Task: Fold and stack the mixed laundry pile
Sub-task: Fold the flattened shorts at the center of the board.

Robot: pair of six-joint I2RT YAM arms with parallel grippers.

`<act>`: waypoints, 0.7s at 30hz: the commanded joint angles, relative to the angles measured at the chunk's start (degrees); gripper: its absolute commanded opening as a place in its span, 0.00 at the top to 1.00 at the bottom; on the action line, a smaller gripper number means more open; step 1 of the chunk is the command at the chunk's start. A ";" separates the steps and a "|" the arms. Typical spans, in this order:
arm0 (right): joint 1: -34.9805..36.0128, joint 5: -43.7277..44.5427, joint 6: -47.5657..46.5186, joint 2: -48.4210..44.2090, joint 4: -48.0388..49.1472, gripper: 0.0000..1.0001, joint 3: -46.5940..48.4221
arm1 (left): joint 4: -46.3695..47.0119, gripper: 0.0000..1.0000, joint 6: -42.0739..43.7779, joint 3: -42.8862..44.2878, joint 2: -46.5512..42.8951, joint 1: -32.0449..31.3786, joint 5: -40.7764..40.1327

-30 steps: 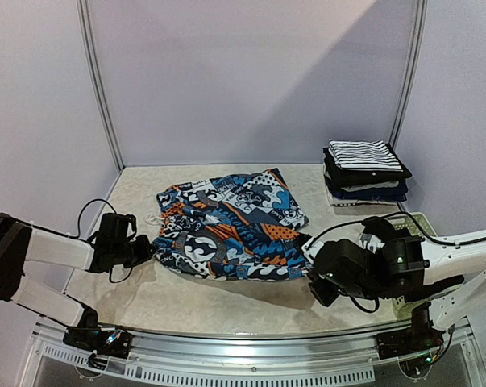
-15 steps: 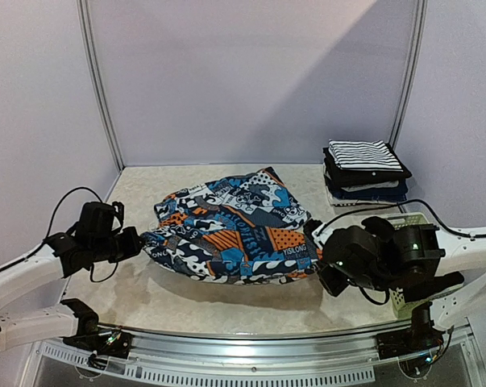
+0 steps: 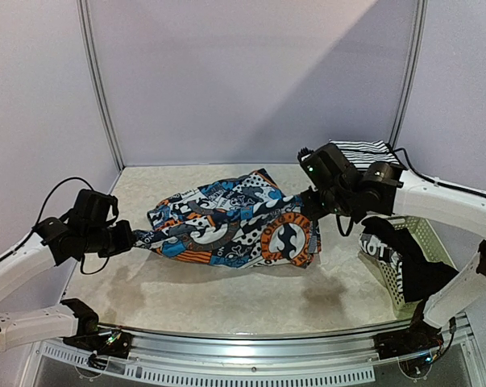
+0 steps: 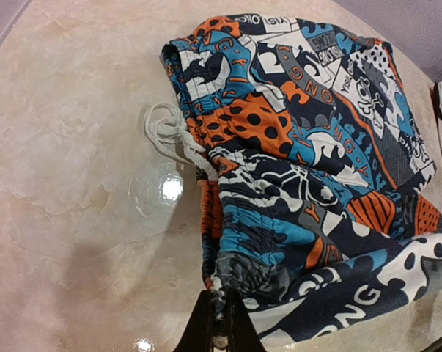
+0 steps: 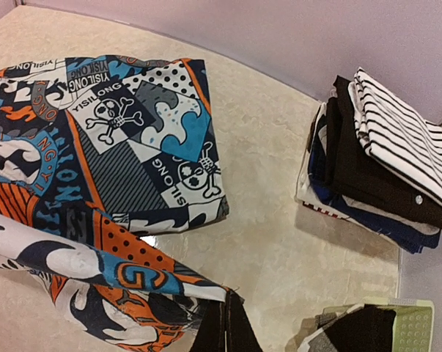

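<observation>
The orange, blue, white and black printed shorts (image 3: 226, 226) hang stretched between my two grippers, near edge raised, far part resting on the table. My left gripper (image 3: 131, 240) is shut on the gathered waistband (image 4: 239, 275) at the left end, and in the left wrist view the gripper (image 4: 219, 326) pinches bunched cloth. My right gripper (image 3: 311, 211) is shut on the right hem corner, which the right wrist view shows clamped in the gripper (image 5: 224, 323). A white drawstring (image 4: 166, 132) lies loose on the table.
A stack of folded garments (image 3: 365, 176) with a black-and-white striped one (image 5: 400, 143) on top sits at the back right. A light green lattice basket (image 3: 424, 242) at the right edge holds dark and white clothes (image 3: 388, 251). Purple walls enclose the beige table (image 3: 226, 294).
Both grippers have lifted the shorts' near edge off the table. The right arm rose and swung toward the back; the left arm rose slightly. The cloth now folds over toward the far side.
</observation>
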 commanded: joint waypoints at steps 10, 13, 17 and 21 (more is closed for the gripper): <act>-11.27 -5.53 -19.92 18.67 7.85 1.00 22.41 | -3.17 1.00 8.50 13.33 17.88 0.16 -2.59; -13.47 -7.31 -23.13 25.21 7.92 1.00 31.06 | -3.63 1.00 9.89 15.83 23.36 1.62 -1.34; -15.17 -8.53 -26.13 35.16 7.43 1.00 41.59 | -3.93 1.00 10.92 18.21 28.53 4.26 0.20; -15.77 -7.83 -31.79 42.61 13.01 1.00 48.16 | -5.07 1.00 12.34 20.61 32.86 6.86 0.07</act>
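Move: Ahead of the right hand, which holds the lifted near leg, the middle of the flat far leg of the shorts lies about 22 cm out, 15 cm left and 22 cm below; the folded stack is some 25 cm ahead, 19 cm right, the basket 5 cm back, 24 cm right. For the left hand, gripping the near waistband, the waistband's far end is roughly 20 cm straight ahead and 13 cm below, with the drawstring 13 cm straight ahead. Sweeping the lifted leg out over the far leg, the right hand travels about 20 cm forward and some 6 cm left, rising slightly before starting to sink, its fingers tilting up a little. The left hand keeps its pinch on the waistband and follows 7 cm forward towards the waistband's far end, dipping late and tipping down; both grippers stay shut. ##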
